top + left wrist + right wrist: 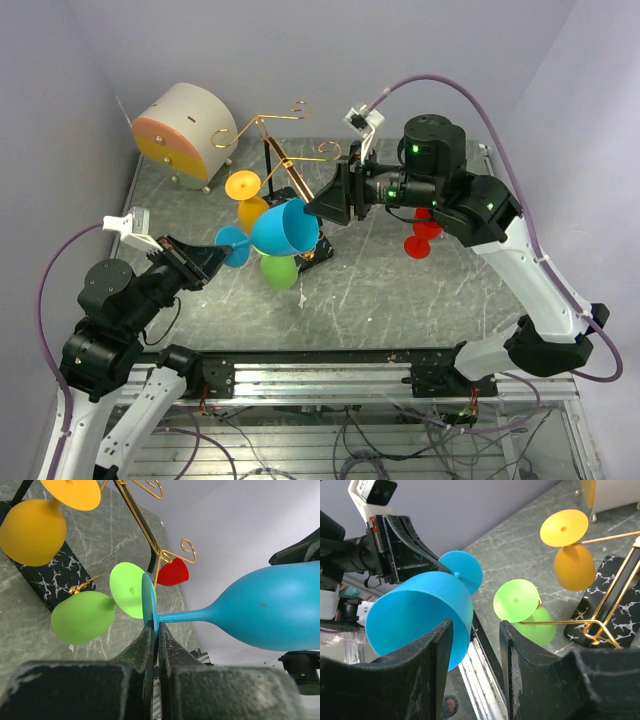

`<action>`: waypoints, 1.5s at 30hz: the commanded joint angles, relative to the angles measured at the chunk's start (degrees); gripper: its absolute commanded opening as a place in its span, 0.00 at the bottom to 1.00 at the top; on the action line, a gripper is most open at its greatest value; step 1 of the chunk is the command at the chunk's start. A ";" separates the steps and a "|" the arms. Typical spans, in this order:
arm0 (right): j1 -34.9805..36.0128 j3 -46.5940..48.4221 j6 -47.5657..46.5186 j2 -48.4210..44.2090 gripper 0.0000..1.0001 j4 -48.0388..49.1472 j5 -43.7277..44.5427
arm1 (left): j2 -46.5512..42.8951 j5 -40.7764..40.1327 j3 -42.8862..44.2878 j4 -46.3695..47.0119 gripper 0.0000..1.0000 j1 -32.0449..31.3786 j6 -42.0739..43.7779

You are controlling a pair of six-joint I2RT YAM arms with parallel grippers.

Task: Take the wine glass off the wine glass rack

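The blue wine glass (285, 230) is held sideways in the air, off the wine glass rack (281, 150). My left gripper (215, 258) is shut on its round foot; in the left wrist view (156, 626) the jaws pinch the foot's edge and the bowl (270, 605) points right. My right gripper (318, 205) is open at the bowl's mouth. In the right wrist view (475, 627) the bowl (420, 610) lies behind my left finger, its rim reaching into the gap. An orange glass (245, 190) and a green glass (280, 270) hang on the rack.
The rack's black marble base (600, 590) stands mid-table. A red glass (422, 240) stands on the table beside the right arm. The round beige-and-orange drawer box (185, 135) sits at the back left. Grey walls close in the left, back and right.
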 commanded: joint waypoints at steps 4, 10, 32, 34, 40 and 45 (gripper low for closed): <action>0.03 -0.71 1.03 -0.68 0.42 1.82 -3.61 | 0.34 1.68 1.94 2.92 0.07 0.23 0.98; 0.07 -1.06 1.18 0.60 0.39 1.18 -3.86 | 0.43 2.25 1.38 4.06 0.07 0.23 0.38; 0.03 3.22 1.08 -0.17 0.00 0.36 13.62 | 4.37 -4.88 6.16 -2.07 0.55 0.23 3.28; -0.04 4.93 0.58 -0.35 0.00 -0.28 18.03 | 4.51 -7.00 6.87 -3.86 0.56 0.23 4.54; -0.76 12.02 -3.28 0.62 0.00 -1.91 39.10 | 3.58 -13.97 7.06 -6.16 0.54 0.23 9.77; -4.29 12.20 -8.32 2.42 0.00 3.24 61.32 | 1.35 -18.94 4.36 -5.36 0.50 0.23 14.12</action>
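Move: The blue glass sits tilted between the hands, its foot already pinched by the left fingers. Its middle is about 8 cm right of the left hand, 1 cm ahead and 4 cm up; from the open right hand, straddling the bowl rim, it is 7 cm left, 2 cm back and 5 cm down. From the right hand, the green glass hangs 3 cm ahead, 8 cm left and 15 cm down; the rack's lower crossbar is 6 cm straight ahead, 9 cm down. The right fingers shut on the blue glass's rim wall, the hand easing a centimetre or so left and down, while the left still grips the foot; then the left fingers open and let go. The right hand carries the glass away forward, right and up, roughly 8 cm each way, swinging clockwise some 35 degrees, as the left hand drifts about 4 cm left and a little forward. ##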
